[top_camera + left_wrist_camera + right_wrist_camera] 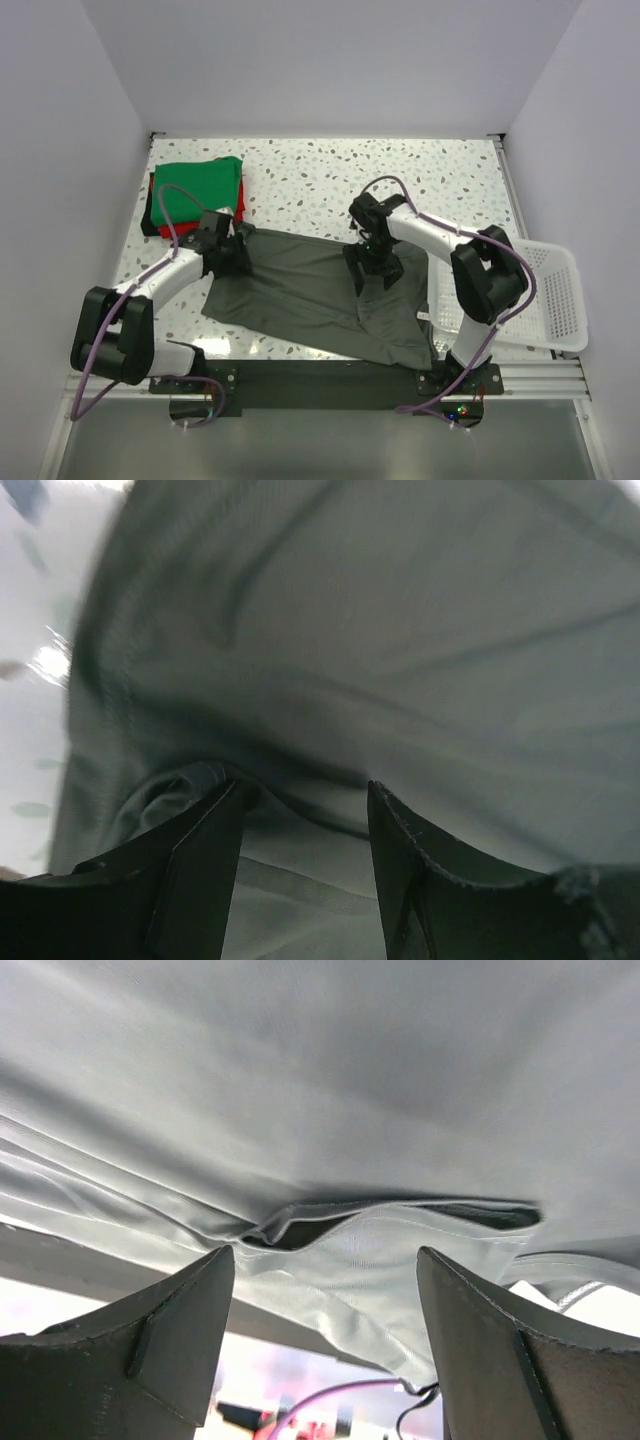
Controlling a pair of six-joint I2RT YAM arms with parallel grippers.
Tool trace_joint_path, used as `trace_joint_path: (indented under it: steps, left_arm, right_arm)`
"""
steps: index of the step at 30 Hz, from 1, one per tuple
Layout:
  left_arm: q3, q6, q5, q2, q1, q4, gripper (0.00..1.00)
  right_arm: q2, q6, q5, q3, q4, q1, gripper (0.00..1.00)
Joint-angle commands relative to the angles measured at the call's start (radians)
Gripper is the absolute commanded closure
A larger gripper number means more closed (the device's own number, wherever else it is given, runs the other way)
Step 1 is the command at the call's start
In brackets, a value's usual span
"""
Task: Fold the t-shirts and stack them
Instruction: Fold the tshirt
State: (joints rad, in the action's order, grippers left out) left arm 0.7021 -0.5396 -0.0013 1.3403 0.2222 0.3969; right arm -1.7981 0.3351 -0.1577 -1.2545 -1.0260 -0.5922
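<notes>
A large charcoal-grey t-shirt [300, 290] lies spread across the middle of the table, its lower right part doubled over. My left gripper [238, 252] sits at the shirt's upper left corner. In the left wrist view it [304, 788] is open, with a cloth fold bunched against the left finger [200, 860]. My right gripper [375, 270] rests over the shirt's right half. It [325, 1252] is open above a layered hem [380, 1225], gripping nothing. A folded green t-shirt [195, 190] lies on a folded red one [241, 200] at the back left.
A white mesh basket [555, 300] hangs over the table's right edge, beside the right arm. The speckled table [330, 180] is walled on the left, back and right. A dark rail [320, 375] carries both arm bases at the near edge.
</notes>
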Motion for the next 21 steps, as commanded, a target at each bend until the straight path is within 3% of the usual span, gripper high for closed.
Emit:
trace_joint_path:
  steps: [1, 9, 21]
  left_arm:
    - [-0.081, -0.114, 0.13, 0.028, 0.005, -0.141, 0.43]
    - [-0.164, -0.168, 0.081, 0.076, 0.005, -0.08, 0.43]
    - [-0.21, -0.255, 0.06, -0.099, 0.006, 0.126, 0.43]
  right_arm:
    - [0.046, -0.01, 0.096, -0.08, -0.045, 0.009, 0.23]
    - [0.006, 0.019, 0.17, -0.184, 0.046, 0.109, 0.23]
    - [-0.121, 0.007, 0.217, -0.336, 0.208, 0.262, 0.23]
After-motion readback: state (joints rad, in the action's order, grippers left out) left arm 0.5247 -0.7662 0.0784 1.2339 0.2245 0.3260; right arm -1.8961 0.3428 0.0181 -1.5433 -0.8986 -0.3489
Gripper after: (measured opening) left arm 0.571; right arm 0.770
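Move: The shirt's far right sleeve, mostly hidden under the right forearm, lies about 15 cm ahead of the right hand, 3 cm to its right and 5 cm below. The turned flap is some 5 cm back and 3 cm right, and the basket's left rim is level and 14 cm right. For the left hand, a small cloth fold sits almost at its fingertips, about 2 cm below. The green-topped stack is 19 cm ahead and 11 cm left of it. The right hand, open and empty, sweeps forward about 16 cm over the shirt to its far right sleeve, drifting 4 cm or so to the right and rising a little, while its fingers tip outward some 20 degrees and turn clockwise. The half-open left hand drops 2 cm onto the cloth, edging right, then with its fingertips on the small fold drags back about 3 cm, rolling a little and turning slightly counter-clockwise without closing. ##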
